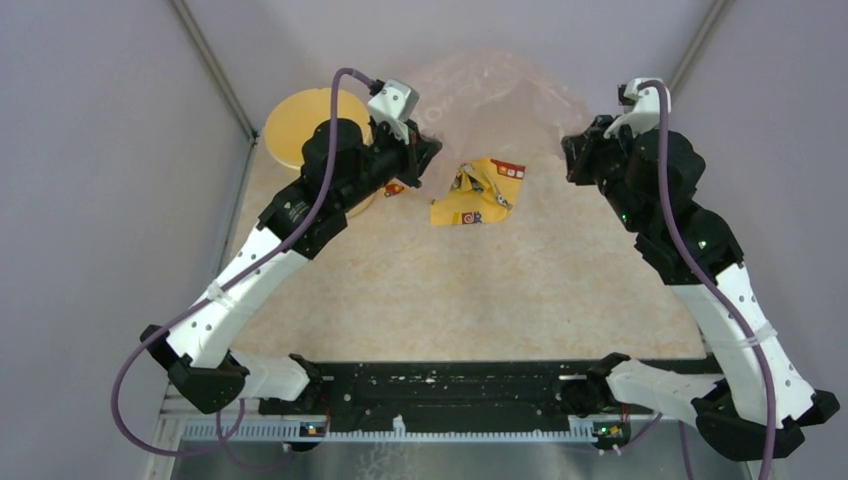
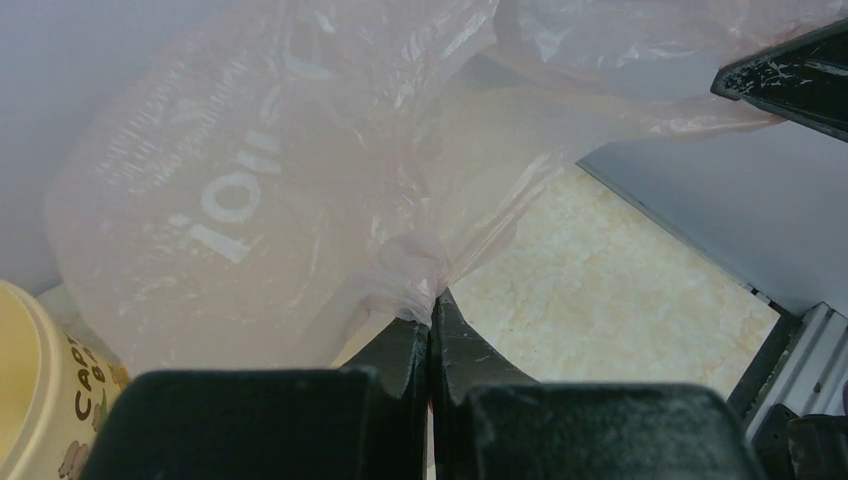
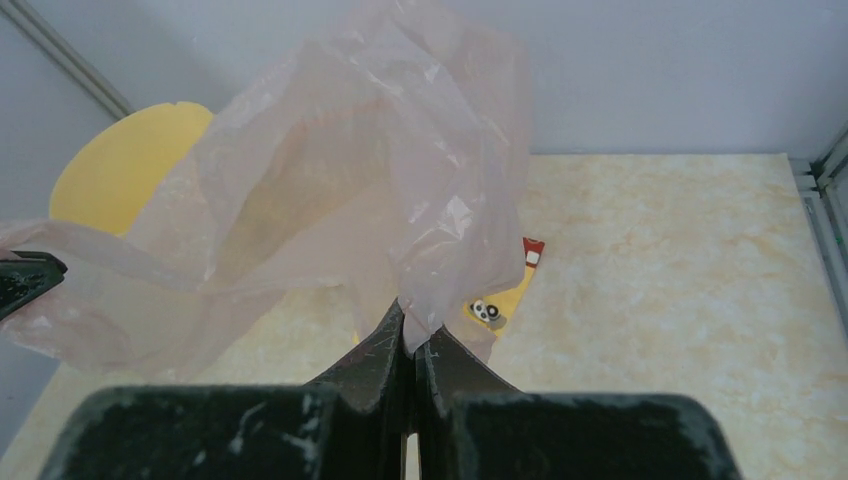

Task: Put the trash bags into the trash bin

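Observation:
A thin pale pink trash bag (image 1: pixel 495 105) hangs stretched between both grippers above the far half of the table. My left gripper (image 2: pixel 432 300) is shut on a bunched edge of the bag (image 2: pixel 250 200). At the bag's (image 3: pixel 340 190) other side my right gripper (image 3: pixel 410 335) is shut on a fold of the plastic. The round pale yellow trash bin (image 1: pixel 305 125) stands at the far left, partly behind my left arm; its side with brown print (image 2: pixel 50 400) shows low in the left wrist view, and its orange-yellow inside (image 3: pixel 125 165) shows behind the bag.
A crumpled yellow printed wrapper (image 1: pixel 478 192) lies on the beige table (image 1: pixel 450 290) between the two grippers, below the bag. Grey walls with metal corner posts (image 1: pixel 215 65) close in the left, back and right sides.

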`<state>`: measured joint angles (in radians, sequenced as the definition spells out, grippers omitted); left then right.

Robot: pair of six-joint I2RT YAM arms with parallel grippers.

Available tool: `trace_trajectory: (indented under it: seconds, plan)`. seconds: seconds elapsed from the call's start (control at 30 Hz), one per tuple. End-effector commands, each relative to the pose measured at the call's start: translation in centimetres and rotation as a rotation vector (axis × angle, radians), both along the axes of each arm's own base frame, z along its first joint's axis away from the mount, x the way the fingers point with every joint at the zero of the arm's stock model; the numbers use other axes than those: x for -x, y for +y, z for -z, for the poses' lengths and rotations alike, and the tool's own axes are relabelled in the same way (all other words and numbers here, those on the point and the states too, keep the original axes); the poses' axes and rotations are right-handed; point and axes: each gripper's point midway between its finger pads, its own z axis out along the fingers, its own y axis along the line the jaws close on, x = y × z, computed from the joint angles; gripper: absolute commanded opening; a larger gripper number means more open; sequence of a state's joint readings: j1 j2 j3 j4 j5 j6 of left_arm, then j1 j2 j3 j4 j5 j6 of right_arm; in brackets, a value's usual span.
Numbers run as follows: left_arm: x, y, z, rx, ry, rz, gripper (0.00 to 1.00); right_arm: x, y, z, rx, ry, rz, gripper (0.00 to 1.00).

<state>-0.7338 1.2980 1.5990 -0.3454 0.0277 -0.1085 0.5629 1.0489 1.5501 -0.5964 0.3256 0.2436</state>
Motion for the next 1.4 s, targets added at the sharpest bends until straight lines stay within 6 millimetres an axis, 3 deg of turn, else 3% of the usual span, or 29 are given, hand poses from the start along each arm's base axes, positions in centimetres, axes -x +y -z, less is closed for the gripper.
trace_trajectory:
  seconds: [0.0, 0.3, 0.47, 0.7, 0.97, 1.37]
  plan:
    - [-0.6, -0.1, -0.2, 0.005, -0.020, -0.018, 0.00, 0.0, -1.0, -1.5, 0.019, -0.058, 0.040, 0.00]
    - [-3.7, 2.2, 1.9, -0.023, 0.060, -0.231, 0.00, -0.2, -1.0, -3.6, 0.041, -0.091, 0.038, 0.00]
    - [-4.2, 2.1, 2.7, -0.019, 0.078, -0.235, 0.01, -0.3, -0.7, -4.2, 0.049, -0.095, 0.020, 0.00]
    - [-4.4, 1.6, 3.0, -0.033, 0.079, -0.220, 0.11, -0.5, -0.2, -4.4, 0.064, -0.088, 0.000, 0.00]
    - [-4.2, 1.8, 3.0, -0.040, 0.075, -0.214, 0.37, -0.9, -0.2, -4.2, 0.093, -0.069, 0.006, 0.00]
    - [-2.9, 4.6, -2.1, -0.009, -0.038, -0.270, 0.95, -1.6, -1.7, -2.0, 0.162, -0.010, 0.095, 0.00]
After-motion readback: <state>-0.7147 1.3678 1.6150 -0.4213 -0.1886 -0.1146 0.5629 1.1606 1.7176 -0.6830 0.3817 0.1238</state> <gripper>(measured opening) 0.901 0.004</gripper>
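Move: Both hands are pinching the pink trash bag, which billows up and out between them. Its middle is about 10 cm ahead and 9 to the right of the left hand, and about 9 cm ahead and 12 to the left of the right hand. From the left hand, the trash bin stands some 23 cm ahead, 22 left and 30 below, and the yellow bag lies about 27 ahead, 4 right and 40 below. The left hand's pinch on the pink bag ends: still holding, the hand first eases about 4 cm forward and 4 down while turning some 12 degrees counter-clockwise. It then nearly stops as its fingers spread almost fully, and drifts slightly left at the last. The right hand keeps its pinch, rising about 3 cm, sinking half of that back and rolling its left side slightly down. ##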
